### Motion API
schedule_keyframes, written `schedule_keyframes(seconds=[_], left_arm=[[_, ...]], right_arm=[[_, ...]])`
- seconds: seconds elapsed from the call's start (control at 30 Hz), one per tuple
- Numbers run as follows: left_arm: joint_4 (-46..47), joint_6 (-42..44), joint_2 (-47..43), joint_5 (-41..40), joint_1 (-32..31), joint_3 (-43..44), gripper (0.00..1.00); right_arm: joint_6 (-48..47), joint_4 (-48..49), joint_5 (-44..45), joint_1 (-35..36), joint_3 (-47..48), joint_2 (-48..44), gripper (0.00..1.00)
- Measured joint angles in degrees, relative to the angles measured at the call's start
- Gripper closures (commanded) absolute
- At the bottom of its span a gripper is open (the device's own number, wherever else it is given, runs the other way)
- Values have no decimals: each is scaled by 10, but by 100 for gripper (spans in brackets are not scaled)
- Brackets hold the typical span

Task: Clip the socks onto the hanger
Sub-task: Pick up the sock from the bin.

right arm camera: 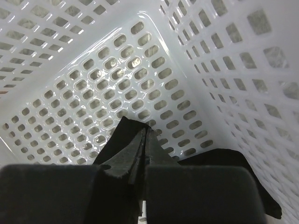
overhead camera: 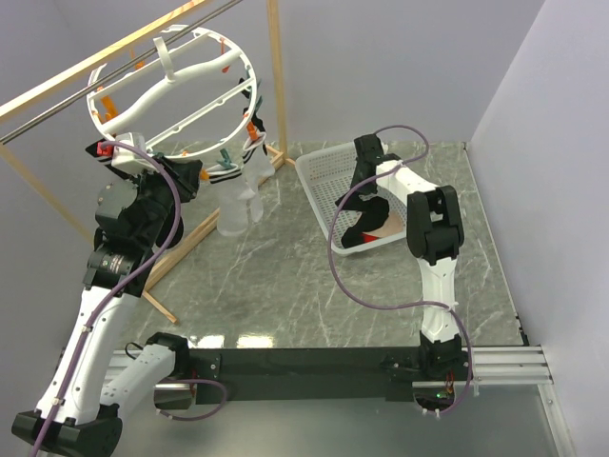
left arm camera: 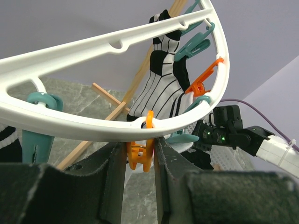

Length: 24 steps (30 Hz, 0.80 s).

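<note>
The hanger (overhead camera: pixel 171 90), a round white ring with orange and teal clips, hangs from a rail at the back left. A black-and-white striped sock (left arm camera: pixel 163 79) is clipped to it, and pale socks (overhead camera: pixel 236 195) dangle below the ring. My left gripper (left arm camera: pixel 140 156) is shut on an orange clip (left arm camera: pixel 140 161) under the ring's rim (left arm camera: pixel 93 51). My right gripper (right arm camera: pixel 147 133) reaches into the white mesh basket (right arm camera: pixel 93 84), shut on a peak of a black sock (right arm camera: pixel 117 140). More black fabric (right arm camera: pixel 224 156) lies to its right. From above, the right gripper (overhead camera: pixel 362 200) is over the black sock (overhead camera: pixel 360 233).
The mesh basket (overhead camera: pixel 319 171) sits at the back centre of the marble table, tilted. A wooden frame (overhead camera: pixel 276 76) with a slanted floor bar (overhead camera: pixel 190 243) carries the rail. The right arm (left arm camera: pixel 229 133) shows beyond the ring in the left wrist view. Walls close in at the back and right.
</note>
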Motion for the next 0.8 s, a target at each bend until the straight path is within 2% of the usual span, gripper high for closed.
schedule_keyframes(seconds=[0.27, 0.63, 0.8], left_arm=[[0, 0, 0, 0, 0, 0, 88], [7, 2, 0, 16, 0, 0, 88], [18, 2, -9, 29, 0, -4, 88]], right_arm=[[1, -13, -14, 0, -6, -35, 100], [14, -12, -66, 18, -59, -322, 100], [1, -78, -28, 67, -32, -370, 100]])
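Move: The right gripper is already shut on a black sock on the floor of the bin. The orange clip this sock seems meant for lies about 35 cm to its left, 20 cm back and 35 cm up. The other black sock is in the bin about 12 cm straight back at much the same height, with the beige sock beside it, 12 cm back and 8 cm right. The left gripper already has that clip between its fingers. Keep the right gripper pinched on the black sock and pull it up out of the bin, slowly off the floor and then fast, about 28 cm. Once well up, ease it some 10 cm back and slightly left, towards the orange clip, tipping the fingers up about 25 degrees from their steep downward slant. Leave the left gripper closed on the clip. ##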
